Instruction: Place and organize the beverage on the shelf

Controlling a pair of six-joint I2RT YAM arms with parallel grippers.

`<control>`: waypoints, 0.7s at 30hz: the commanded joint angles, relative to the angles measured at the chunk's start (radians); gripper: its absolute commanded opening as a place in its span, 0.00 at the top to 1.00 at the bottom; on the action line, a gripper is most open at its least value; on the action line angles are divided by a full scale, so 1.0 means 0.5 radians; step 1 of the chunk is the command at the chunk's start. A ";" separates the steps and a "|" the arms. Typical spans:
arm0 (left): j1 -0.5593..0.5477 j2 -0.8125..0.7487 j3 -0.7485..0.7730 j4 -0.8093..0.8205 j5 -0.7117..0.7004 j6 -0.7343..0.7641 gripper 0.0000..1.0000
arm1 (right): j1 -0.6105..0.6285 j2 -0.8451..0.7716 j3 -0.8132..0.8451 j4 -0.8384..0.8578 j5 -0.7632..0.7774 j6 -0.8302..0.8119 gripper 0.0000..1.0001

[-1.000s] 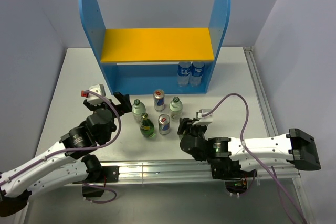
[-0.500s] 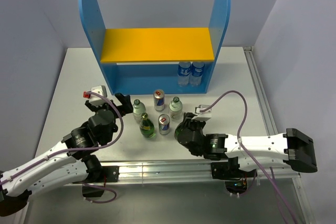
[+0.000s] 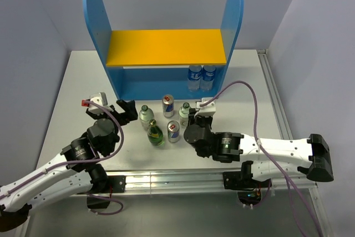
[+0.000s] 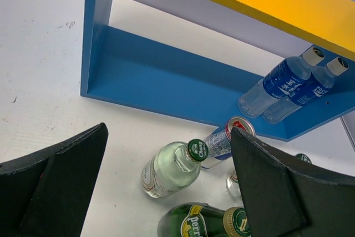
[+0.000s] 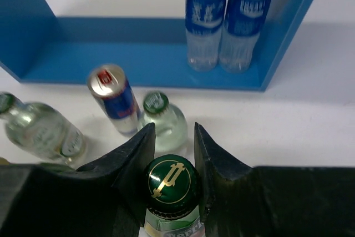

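The beverage stands in a cluster on the table in front of the blue shelf: two clear bottles, a dark green bottle and two slim cans. My right gripper is shut on the neck of a second green bottle, its gold-marked cap between the fingers. In the top view that bottle is hidden under the right gripper. My left gripper is open just left of the cluster, with a clear bottle beyond its spread fingers, untouched.
Two blue-labelled water bottles stand at the right end of the shelf's lower level. The yellow upper board is bare. Tall side panels bound the shelf. The right arm's cable loops over the table.
My right gripper has shut on the green bottle's neck and moved up. The left arm has drifted slightly left, its gripper still open.
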 commanded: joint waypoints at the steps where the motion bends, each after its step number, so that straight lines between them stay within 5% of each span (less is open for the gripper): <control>1: -0.007 -0.037 -0.024 0.083 -0.005 0.010 0.01 | -0.010 -0.102 0.285 0.427 0.235 -0.513 1.00; 7: -0.007 -0.061 -0.052 0.099 -0.005 -0.005 0.02 | -0.212 -0.080 0.549 0.894 0.046 -1.259 1.00; 21: -0.007 -0.043 -0.196 0.212 -0.079 -0.005 0.02 | -0.955 0.484 1.497 0.989 -0.464 -1.622 1.00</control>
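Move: Up ahead, the right end of the yellow shelf board is about 26 cm forward of the right hand, 4 cm to its right and 5 cm higher. The water bottles under it are some 24 cm ahead, 3 cm right and 11 cm below. The pale green bottle stands about 8 cm ahead and 4 cm left, 14 cm lower; the near can is 1 cm ahead, 10 cm left and 15 cm below. From the left hand that board end is some 25 cm ahead, 29 cm right, about level. Keeping its grip on the neck of the dark green bottle, already off the table, the right hand rises about 24 cm, almost straight up at first, then swings forward as well, some 12 cm, towards the right end of the yellow board. The wrist tips the fingers up about 20 degrees and turns clockwise about 15. The open, empty left hand sinks about 3 cm. ##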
